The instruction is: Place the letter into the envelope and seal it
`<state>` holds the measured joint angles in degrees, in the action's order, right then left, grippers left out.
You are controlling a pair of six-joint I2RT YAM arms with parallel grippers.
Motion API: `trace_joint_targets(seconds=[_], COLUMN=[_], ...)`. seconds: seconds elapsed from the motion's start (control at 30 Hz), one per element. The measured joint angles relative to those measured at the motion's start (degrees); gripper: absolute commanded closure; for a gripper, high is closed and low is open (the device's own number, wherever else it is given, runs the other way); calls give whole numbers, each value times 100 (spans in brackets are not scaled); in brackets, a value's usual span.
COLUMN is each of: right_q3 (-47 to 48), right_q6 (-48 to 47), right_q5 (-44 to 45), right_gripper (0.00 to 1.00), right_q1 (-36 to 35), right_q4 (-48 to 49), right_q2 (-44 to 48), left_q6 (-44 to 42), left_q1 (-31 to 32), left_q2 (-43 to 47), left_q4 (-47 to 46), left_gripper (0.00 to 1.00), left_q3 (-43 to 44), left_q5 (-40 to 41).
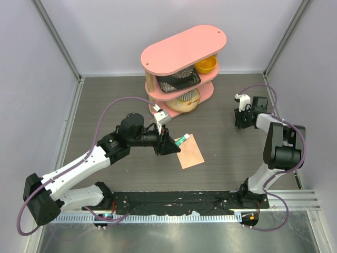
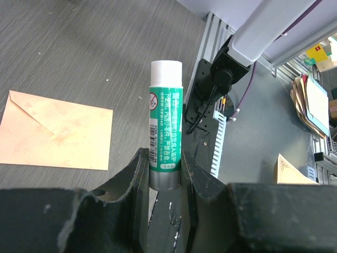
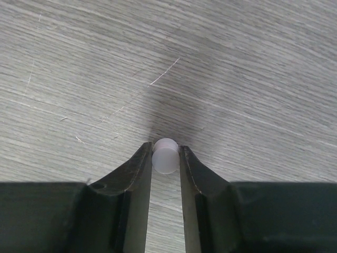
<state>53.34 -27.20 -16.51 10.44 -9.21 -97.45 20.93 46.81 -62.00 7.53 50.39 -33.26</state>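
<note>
The peach-tan envelope (image 1: 190, 152) lies flat on the grey table, its flap side up in the left wrist view (image 2: 55, 138). The letter is out of view. My left gripper (image 1: 169, 143) (image 2: 160, 158) hovers just left of the envelope, shut on the grey base of a green glue stick (image 1: 180, 140) (image 2: 165, 124) with a white top that points out over the table. Far to the right, my right gripper (image 1: 240, 120) (image 3: 165, 150) is down at the table, with both fingers pressed against a small translucent white cap (image 3: 165, 157).
A pink three-tier shelf (image 1: 184, 50) with bowls, one of them yellow (image 1: 206, 65), stands at the back centre. Grey walls enclose the table on three sides. The black mounting rail (image 1: 184, 203) runs along the near edge.
</note>
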Motion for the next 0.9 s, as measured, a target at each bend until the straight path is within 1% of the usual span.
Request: trace_joint_targets(seconds=[0.03, 0.17, 0.27, 0.37, 0.4, 0.47, 0.53, 0.6, 0.7, 0.83, 0.9], right_q3=[0, 70, 334, 857, 1113, 1661, 2133, 2400, 2350, 1694, 1440], right_q6=[-7, 13, 138, 459, 649, 1152, 1676, 2365, 3672, 5866, 6673], right_q5=[-7, -72, -422, -1150, -1513, -2256, -2975, -3615, -4360, -4920, -5049], right_gripper=[99, 99, 99, 99, 99, 99, 99, 99, 99, 99, 99], right_q1=[0, -11, -11, -11, -13, -66, -236, -549, -1067, -1589, -1814], right_q4=[0, -170, -726, -1471, -1679, -1904, -1917, -1727, -949, 984, 1635], right_q2=[0, 4, 160, 625, 841, 1285, 1720, 2120, 2608, 2999, 2994], left_q6=[9, 83, 83, -155, -258, -621, -1014, -1427, -2039, -2640, -2911], left_q1=[-7, -11, -11, -17, -22, -22, -22, -22, -22, -24, -33], left_q2=[0, 2, 72, 356, 490, 743, 953, 1080, 1123, 1152, 1178], left_q4=[0, -7, -7, 39, 68, 103, 153, 245, 391, 409, 402], left_gripper=[100, 100, 100, 100, 100, 100, 100, 100, 100, 100, 100], left_q3=[0, -4, -59, -170, -190, -190, -186, -155, -66, -26, -13], left_q5=[-4, -35, -50, -48, -50, -66, -68, -39, 59, 225, 269])
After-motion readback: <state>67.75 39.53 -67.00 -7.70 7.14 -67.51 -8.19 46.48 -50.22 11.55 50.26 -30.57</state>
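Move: The white cap is already between my right fingers, down at the table. The glue stick it goes to, in my left hand, lies about 28 cm to the left, 22 cm back and 23 cm above. The envelope is some 24 cm left and 13 cm back at table level; the pink rack stands about 29 cm left and 14 cm ahead. From my left hand, the cap is roughly 24 cm ahead, 31 cm right and 22 cm below. With the cap kept pinched, my right hand shoots up some 37 cm, then ever more to the left (about 25 cm) and back, towards the glue stick, swinging its fingers from pointing down to level and leftward. My left hand holds its grip on the stick, rises and draws left about 4 cm each, and rolls some 35 degrees around its fingers, top tipping back. ##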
